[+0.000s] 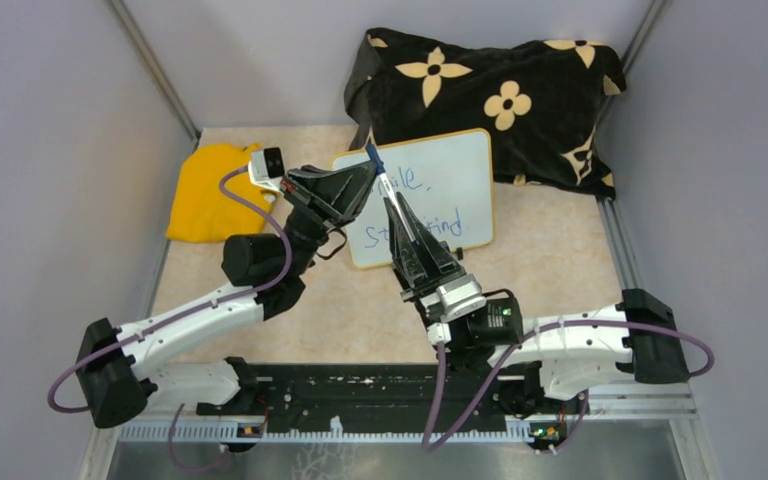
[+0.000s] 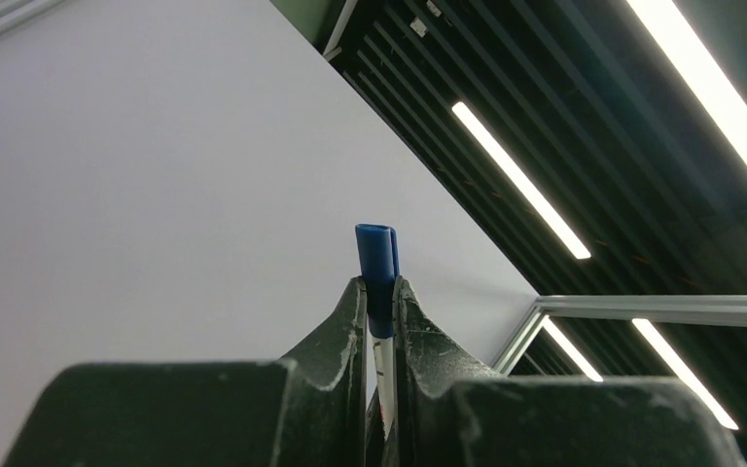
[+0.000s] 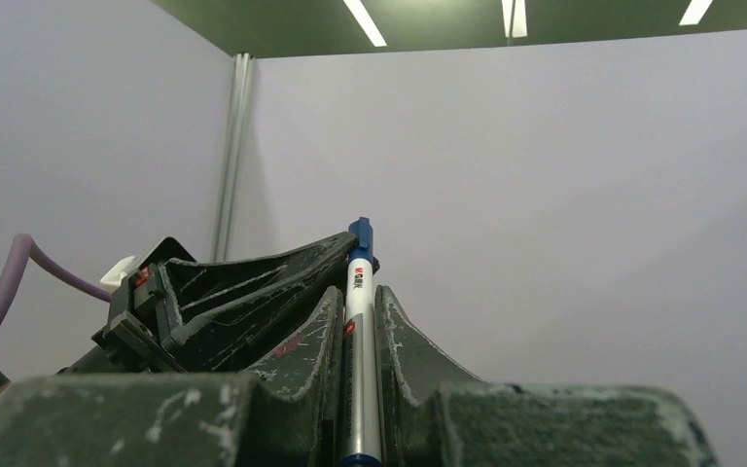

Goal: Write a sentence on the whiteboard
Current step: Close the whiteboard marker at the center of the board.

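Observation:
The whiteboard, white with a thin yellow-orange rim, lies at the back centre of the table. The sentence is in blue handwriting in two lines, partly hidden by the arms. Above the board a white marker stands tilted, blue cap uppermost. My right gripper is shut on the marker barrel, which sits between its fingers. My left gripper comes in from the left and is shut on the blue cap. In the left wrist view the cap pokes out above the left gripper's fingertips. The left gripper also shows in the right wrist view.
A black cloth with cream flowers is heaped behind the board. A yellow cloth lies at the left rear. Grey walls with metal corner posts close in the table on three sides.

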Robot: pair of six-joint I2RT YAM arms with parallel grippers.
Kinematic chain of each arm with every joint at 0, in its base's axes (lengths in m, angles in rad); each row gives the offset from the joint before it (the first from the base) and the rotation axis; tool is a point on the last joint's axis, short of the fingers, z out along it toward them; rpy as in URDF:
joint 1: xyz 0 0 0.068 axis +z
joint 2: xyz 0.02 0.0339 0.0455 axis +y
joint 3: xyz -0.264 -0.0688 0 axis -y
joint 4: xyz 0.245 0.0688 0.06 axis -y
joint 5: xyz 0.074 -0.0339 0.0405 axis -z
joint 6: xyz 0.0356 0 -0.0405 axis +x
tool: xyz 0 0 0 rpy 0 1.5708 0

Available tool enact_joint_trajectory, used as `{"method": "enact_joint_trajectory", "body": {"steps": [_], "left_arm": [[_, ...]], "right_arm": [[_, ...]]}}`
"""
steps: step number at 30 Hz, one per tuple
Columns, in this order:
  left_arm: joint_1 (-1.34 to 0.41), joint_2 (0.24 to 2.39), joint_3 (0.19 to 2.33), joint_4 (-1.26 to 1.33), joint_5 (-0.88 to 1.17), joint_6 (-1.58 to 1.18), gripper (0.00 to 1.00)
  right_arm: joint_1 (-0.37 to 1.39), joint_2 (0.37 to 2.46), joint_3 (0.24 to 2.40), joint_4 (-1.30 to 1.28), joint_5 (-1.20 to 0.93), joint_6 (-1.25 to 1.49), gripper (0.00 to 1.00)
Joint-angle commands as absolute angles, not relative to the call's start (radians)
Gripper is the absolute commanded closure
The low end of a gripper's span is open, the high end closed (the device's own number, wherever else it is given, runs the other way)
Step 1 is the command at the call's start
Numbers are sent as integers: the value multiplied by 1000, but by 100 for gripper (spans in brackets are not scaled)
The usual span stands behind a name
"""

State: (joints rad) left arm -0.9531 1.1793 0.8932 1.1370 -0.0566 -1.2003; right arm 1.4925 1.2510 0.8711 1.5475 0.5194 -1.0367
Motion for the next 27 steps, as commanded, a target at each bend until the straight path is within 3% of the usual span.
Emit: {"method": "enact_joint_trajectory", "body": {"steps": [1,4,12,15,21,27], "left_arm": [[-1026,1183,829,998,130,-1147,99],[-1026,1158,820,993,104,-1129,86],[-1026,1095,804,975,20,-1073,38],[-1026,1057,795,975,-56,-1020,26],[-1025,985,845,893,-90,-804,13],[-1021,951,920,810,-58,-672,10]], "right_arm": [[1500,1271,907,1592,466,-1013,100],[1503,1275,906,1595,466,-1020,100],[1528,1274,904,1603,460,-1044,100],[1536,1272,904,1602,459,-1051,100],[1550,1267,902,1586,450,-1048,100],[1564,1255,899,1566,442,-1035,100]]}}
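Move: The left pads already pinch the blue marker cap, its middle at the pads or about 1 cm above. The right hand, already gripping the barrel, has the cap about 4 cm ahead, 2 cm to its left and 6 cm above. Seen from the left hand, the right fingertips sit some 4 cm back, 2 cm to the right and 6 cm lower; the whiteboard's middle lies roughly 20 cm ahead, 6 cm right and 50 cm below. Back and slightly left both hands go together at first; then the left fingers spread wide and let go of the cap, that hand sinking to nearly 3 cm below its start before rising partway again and rolling some 20 degrees counter-clockwise. The right hand keeps its pinch on the barrel and carries on left and back, about 3 cm in all. ##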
